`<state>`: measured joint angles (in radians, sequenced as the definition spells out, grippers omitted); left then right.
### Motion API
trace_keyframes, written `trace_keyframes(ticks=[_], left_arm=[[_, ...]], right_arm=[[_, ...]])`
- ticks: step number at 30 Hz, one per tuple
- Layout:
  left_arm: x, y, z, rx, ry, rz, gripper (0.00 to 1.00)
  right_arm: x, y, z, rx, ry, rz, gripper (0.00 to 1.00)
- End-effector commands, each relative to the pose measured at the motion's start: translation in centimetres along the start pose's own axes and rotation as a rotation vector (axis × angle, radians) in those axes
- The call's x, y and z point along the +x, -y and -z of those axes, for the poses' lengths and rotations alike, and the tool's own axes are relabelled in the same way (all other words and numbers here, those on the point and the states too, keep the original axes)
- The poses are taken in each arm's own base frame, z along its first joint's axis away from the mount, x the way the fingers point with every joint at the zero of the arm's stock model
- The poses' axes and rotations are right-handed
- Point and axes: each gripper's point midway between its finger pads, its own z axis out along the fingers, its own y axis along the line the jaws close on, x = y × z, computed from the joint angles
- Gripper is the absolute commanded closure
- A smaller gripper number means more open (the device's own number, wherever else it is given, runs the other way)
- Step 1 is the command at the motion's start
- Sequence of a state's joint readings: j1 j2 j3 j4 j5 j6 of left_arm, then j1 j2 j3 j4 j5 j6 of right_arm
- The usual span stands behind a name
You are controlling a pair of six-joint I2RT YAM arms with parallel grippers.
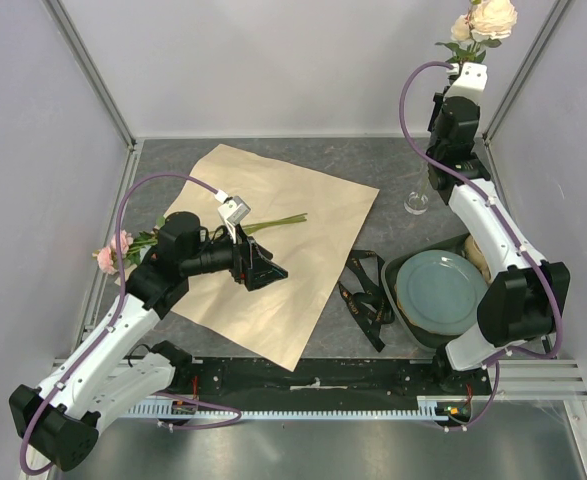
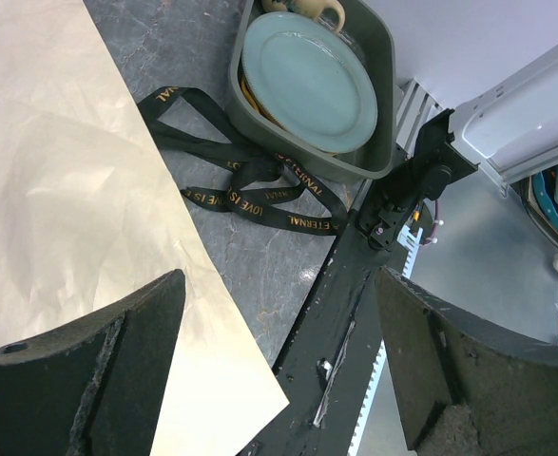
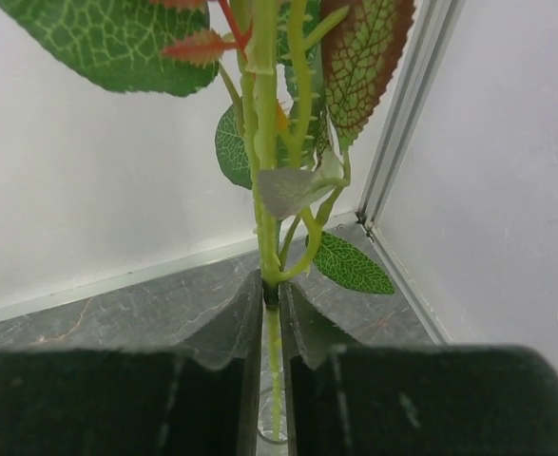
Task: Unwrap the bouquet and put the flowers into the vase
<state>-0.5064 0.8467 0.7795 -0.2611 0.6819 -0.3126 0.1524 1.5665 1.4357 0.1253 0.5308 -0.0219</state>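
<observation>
My right gripper [image 1: 470, 66] is raised high at the back right, shut on the green stem of a cream-pink flower [image 1: 493, 18]. In the right wrist view the gripper [image 3: 272, 294] pinches the stem [image 3: 264, 190] at a node, and the stem's lower end hangs down into the vase's round rim [image 3: 274, 432]. The small clear vase [image 1: 416, 203] stands on the table below. Other flowers [image 1: 113, 250] lie at the left edge of the spread kraft paper [image 1: 313, 260], stems [image 1: 273, 222] across it. My left gripper [image 1: 260, 266] hovers open over the paper [image 2: 50, 190], holding nothing [image 2: 280, 275].
The black ribbon [image 1: 368, 295] with gold lettering [image 2: 240, 180] lies loose between the paper and a dark tub [image 1: 398, 270]. The tub holds a pale green plate [image 1: 441, 290] and a beige mug [image 1: 478, 255]. Frame walls close in on the back and sides.
</observation>
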Motion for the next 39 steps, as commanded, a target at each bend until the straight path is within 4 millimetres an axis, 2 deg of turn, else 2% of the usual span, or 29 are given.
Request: trace_keyframes(ticks=[1,6,9,12,19,29,34,38,39], left_arm=[[-0.1,-0.2,0.0,-0.005,0.003,-0.032,0.13],[-0.1,-0.2,0.0,-0.004,0.001,-0.031,0.13],[-0.1,-0.2,0.0,-0.004,0.0,-0.03,0.13],[0.0,-0.2,-0.1,-0.003,-0.002,-0.027,0.13],[0.0,-0.2,-0.2,0.0,-0.008,-0.023,0.13],[0.3,-0.5,-0.5,0.0,-0.022,-0.01,0.13],[0.3,-0.6,-0.6,-0.004,-0.025,-0.006,0.13],[0.4,-0.9,-0.7,-0.015,-0.028,-0.001,0.13],[0.5,-1.1,-0.8,-0.018,-0.032,0.003,0.13]], right_arm=[[-0.3,0.0,-0.1,-0.004,0.019,-0.021,0.8],[-0.6,0.1,0.1,-0.002,0.019,-0.015,0.73],[-0.9,0.3,0.3,-0.001,0.018,-0.013,0.61],[-1.5,0.6,0.8,-0.001,0.025,-0.018,0.54],[-2.0,1.5,2.1,0.008,0.014,-0.027,0.45],[-2.7,2.4,5.1,-0.018,0.007,-0.11,0.4],[-1.9,2.3,6.9,-0.067,-0.038,-0.134,0.37],[-1.9,2.7,9.1,-0.105,-0.052,-0.16,0.27],[-1.1,2.7,9.5,-0.11,-0.07,-0.163,0.25]])
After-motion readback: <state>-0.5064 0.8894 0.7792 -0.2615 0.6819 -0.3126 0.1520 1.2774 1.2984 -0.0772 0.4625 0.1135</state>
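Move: The glass vase stands almost straight below the right hand, its middle about 27 cm down, with the flower stem between the fingers already reaching down into it. The tray with the plate lies some 26 cm back and 9 cm to the right of that hand, the black ribbon about 28 cm back and 16 cm to its left, both about 35 cm down. From the idle left hand the vase lies roughly 32 cm ahead, 42 cm to the right and 16 cm lower. Let the flower go above the vase: spread the right gripper's barely parted fingers to about three-quarters open, almost in place at first with a slight sink. As they open, draw the hand back some 8 cm towards the base, away from the stem, rising about 2 cm on the way and rolling its left side up by roughly 5 degrees. ##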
